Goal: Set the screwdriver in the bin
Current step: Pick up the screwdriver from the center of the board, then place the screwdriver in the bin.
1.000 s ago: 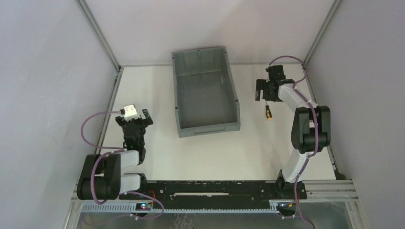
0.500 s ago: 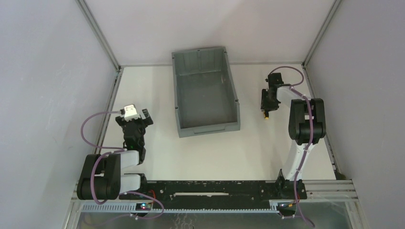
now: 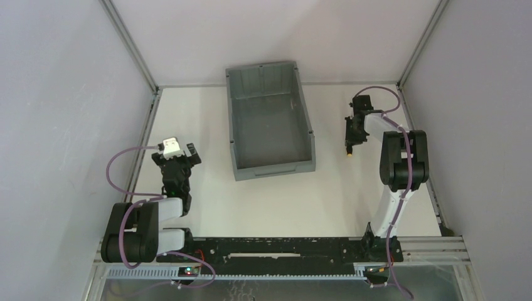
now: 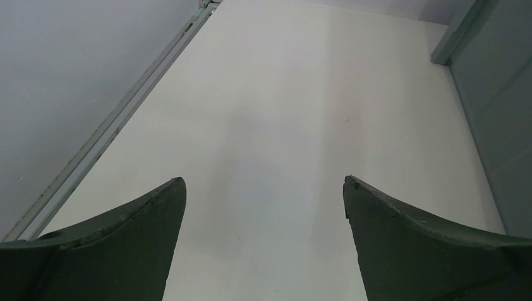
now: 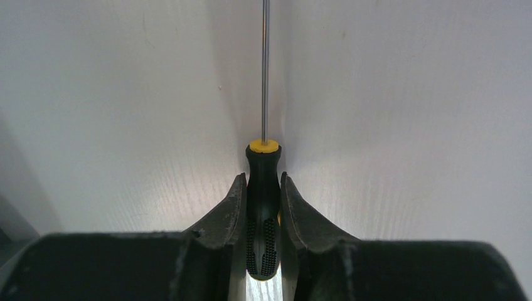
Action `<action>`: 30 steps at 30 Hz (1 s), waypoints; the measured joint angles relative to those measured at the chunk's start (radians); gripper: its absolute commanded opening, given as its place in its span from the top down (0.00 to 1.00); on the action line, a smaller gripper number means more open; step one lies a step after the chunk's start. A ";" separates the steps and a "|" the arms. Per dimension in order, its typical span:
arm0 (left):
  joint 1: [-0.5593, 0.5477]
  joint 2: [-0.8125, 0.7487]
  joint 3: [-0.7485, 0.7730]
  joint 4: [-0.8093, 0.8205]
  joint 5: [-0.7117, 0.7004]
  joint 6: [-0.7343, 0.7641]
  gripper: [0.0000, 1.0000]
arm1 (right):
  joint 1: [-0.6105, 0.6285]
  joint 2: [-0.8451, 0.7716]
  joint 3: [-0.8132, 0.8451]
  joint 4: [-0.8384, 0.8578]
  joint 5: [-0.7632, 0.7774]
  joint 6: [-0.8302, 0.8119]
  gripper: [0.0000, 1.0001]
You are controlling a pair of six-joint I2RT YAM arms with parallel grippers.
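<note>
The screwdriver [image 5: 263,188] has a black handle with a yellow collar and a thin metal shaft pointing away from the camera, low over the white table. My right gripper [image 5: 262,177] is shut on its handle, one finger on each side. From above, the right gripper [image 3: 350,133] is right of the bin [image 3: 271,167], and the screwdriver's yellow end [image 3: 347,151] sticks out below it. The grey bin stands open at the table's middle back with nothing inside. My left gripper [image 3: 183,155] is open, holds nothing and sits left of the bin.
In the left wrist view the left gripper [image 4: 264,182] hovers over bare white table, with the bin's grey wall [image 4: 502,125] at the right edge. Grey enclosure walls and metal rails [image 3: 149,119] border the table. The arms' bases stand on the black rail [image 3: 270,248] at the near edge.
My right gripper came down over the screwdriver, shifted slightly toward the near side, and closed on its handle. The left arm and the bin have not moved.
</note>
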 measured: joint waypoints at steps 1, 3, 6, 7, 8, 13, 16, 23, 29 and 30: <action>0.000 0.000 0.000 0.000 0.000 0.000 0.00 | 0.000 -0.008 0.000 -0.004 0.002 0.000 0.87; 0.000 0.000 0.000 0.000 0.000 0.000 0.00 | 0.000 -0.035 -0.004 -0.013 0.006 0.000 0.87; 0.000 0.000 0.000 0.000 0.000 0.000 0.00 | 0.000 -0.113 -0.005 -0.037 0.012 -0.002 0.87; 0.000 0.000 0.000 0.000 0.000 0.000 0.00 | 0.000 -0.137 -0.005 -0.044 0.013 -0.003 0.87; 0.000 0.000 0.000 0.000 0.000 0.000 0.00 | 0.000 -0.166 -0.002 -0.056 0.015 -0.005 0.87; 0.000 0.000 0.000 0.000 0.000 0.000 0.00 | 0.011 -0.284 0.054 -0.123 0.021 -0.013 0.88; 0.000 0.000 0.000 0.000 0.000 0.000 0.00 | 0.019 -0.328 0.125 -0.179 0.023 -0.018 0.88; 0.000 0.000 0.000 0.000 0.000 0.000 0.00 | 0.042 -0.396 0.319 -0.291 0.024 -0.022 0.89; 0.000 0.000 0.000 0.000 0.000 0.000 0.00 | 0.058 -0.423 0.472 -0.368 0.035 -0.027 0.90; 0.000 0.000 0.000 0.000 0.000 0.000 0.00 | 0.059 -0.424 0.496 -0.377 0.037 -0.029 0.90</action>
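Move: The right fingers already hold the screwdriver by its handle just above the table, its middle about 4 cm ahead of them with the shank pointing forward. From that hand the bin's middle lies roughly 34 cm to the left and 9 cm ahead, some 5 cm higher. From the idle left hand the bin is about 39 cm to the right, 15 cm ahead and 5 cm lower. The right hand, keeping its pinch on the handle, rises about 31 cm, tilting its fingers some 30 degrees forward. ##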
